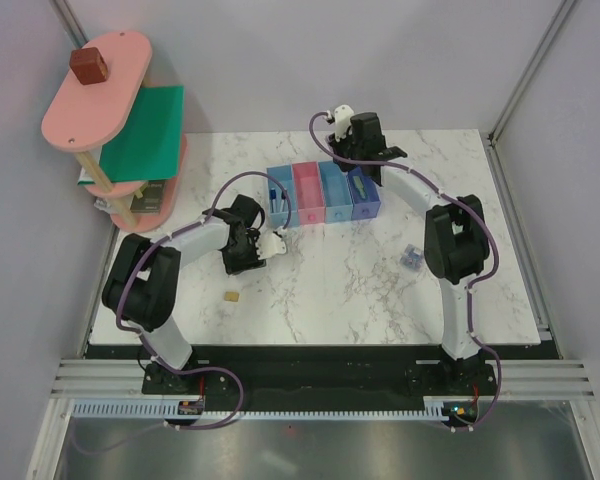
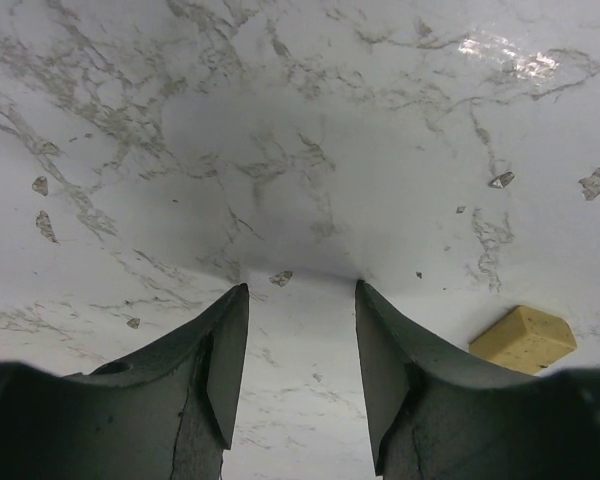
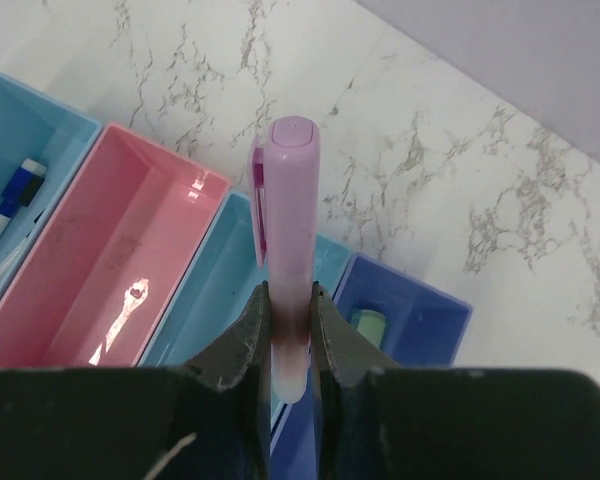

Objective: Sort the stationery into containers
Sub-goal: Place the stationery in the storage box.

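My right gripper (image 3: 290, 300) is shut on the lower part of a pink-lilac bar (image 3: 288, 200), which hangs over the seam between the light blue bin (image 3: 205, 290) and the purple-blue bin (image 3: 420, 320). A mint-green piece (image 3: 368, 325) lies in the purple-blue bin. The blue bin (image 3: 20, 130) holds a white marker (image 3: 10, 200) with a dark cap, and the pink bin (image 3: 110, 260) shows nothing inside. My left gripper (image 2: 302, 290) is open over bare marble, nothing between its fingers, with a tan block (image 2: 523, 338) just on its near side. A purple-blue bundle (image 1: 412, 258) lies by the right arm.
A pink-and-green tiered shelf (image 1: 110, 120) stands at the back left with a brown cube (image 1: 88, 65) on top. The row of bins (image 1: 325, 195) sits mid-table toward the back. Grey walls and frame posts close the table's left, right and far sides.
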Motion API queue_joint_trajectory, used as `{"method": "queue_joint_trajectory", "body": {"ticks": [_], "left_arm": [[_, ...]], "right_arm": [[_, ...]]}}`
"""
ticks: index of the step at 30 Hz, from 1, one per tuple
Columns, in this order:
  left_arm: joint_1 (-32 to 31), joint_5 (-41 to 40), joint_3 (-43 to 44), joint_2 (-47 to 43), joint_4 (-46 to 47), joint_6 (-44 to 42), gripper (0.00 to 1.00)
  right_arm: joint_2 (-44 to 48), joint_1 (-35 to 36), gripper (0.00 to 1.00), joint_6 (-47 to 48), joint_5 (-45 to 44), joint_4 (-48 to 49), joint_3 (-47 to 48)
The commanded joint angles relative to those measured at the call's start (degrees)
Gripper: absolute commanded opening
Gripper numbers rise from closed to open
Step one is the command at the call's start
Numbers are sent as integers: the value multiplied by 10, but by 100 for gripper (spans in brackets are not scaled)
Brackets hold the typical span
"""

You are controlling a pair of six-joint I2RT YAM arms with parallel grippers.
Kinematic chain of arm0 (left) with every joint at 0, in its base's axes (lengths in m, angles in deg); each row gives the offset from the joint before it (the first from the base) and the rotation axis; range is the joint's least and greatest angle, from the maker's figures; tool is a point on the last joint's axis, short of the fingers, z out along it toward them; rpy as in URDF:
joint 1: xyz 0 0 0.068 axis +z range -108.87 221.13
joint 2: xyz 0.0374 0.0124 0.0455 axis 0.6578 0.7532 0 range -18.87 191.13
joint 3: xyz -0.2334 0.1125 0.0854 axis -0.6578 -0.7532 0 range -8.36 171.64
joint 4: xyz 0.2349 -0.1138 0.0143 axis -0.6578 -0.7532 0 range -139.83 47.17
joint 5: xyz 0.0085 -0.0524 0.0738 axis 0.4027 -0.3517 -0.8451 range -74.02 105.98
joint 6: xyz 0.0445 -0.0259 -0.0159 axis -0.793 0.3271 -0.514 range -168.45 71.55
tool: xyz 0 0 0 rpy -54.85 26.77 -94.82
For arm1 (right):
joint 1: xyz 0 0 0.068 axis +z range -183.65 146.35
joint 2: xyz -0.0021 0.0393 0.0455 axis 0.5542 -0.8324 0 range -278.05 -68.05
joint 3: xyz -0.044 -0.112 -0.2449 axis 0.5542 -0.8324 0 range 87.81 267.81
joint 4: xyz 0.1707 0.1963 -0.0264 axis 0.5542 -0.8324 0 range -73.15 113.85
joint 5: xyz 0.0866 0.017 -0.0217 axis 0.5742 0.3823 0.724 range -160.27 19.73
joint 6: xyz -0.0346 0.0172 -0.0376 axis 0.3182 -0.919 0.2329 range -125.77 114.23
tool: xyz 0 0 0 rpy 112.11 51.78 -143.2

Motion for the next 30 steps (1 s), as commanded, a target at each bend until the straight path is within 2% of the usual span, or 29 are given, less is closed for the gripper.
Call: {"method": "queue_joint_trajectory", "body": {"ticks": [1,12,20,30], "left_arm": [[0,4,19,-4,5,-21,55],[0,12,0,-55,-30,-14,57],[0,20,-26,-64,-29,6,57],[0,30,-35,-41,-24,17,57]], "right_arm": [[13,3,10,-22,16,12,-26],[58,28,9,1,16,1,-84],[61,61,9,7,-45,6,-28],[69,81,9,11,-36,7,-34]]}}
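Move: Held in my right hand is the pink pen; the pink compartment it seems bound for lies about 7 cm to the left, level in reach and some 12 cm below. The right light-blue compartment is straight beneath that hand, the dark-blue one about 7 cm right, the marker compartment 14 cm left. From my left hand, the yellow block is some 8 cm back, 1 cm left and barely lower; the marker compartment is about 19 cm ahead, 11 cm right. With the pink pen still gripped, I dip my right hand about 6 cm while drawing it back roughly 4, then swing it about 4 cm left towards the pink compartment, rising to about my starting height; the fingers tip down a little and level out again. My left hand, empty and open, rises nearly 2 cm, then moves back about 2 cm towards the yellow block, sinking slightly. ##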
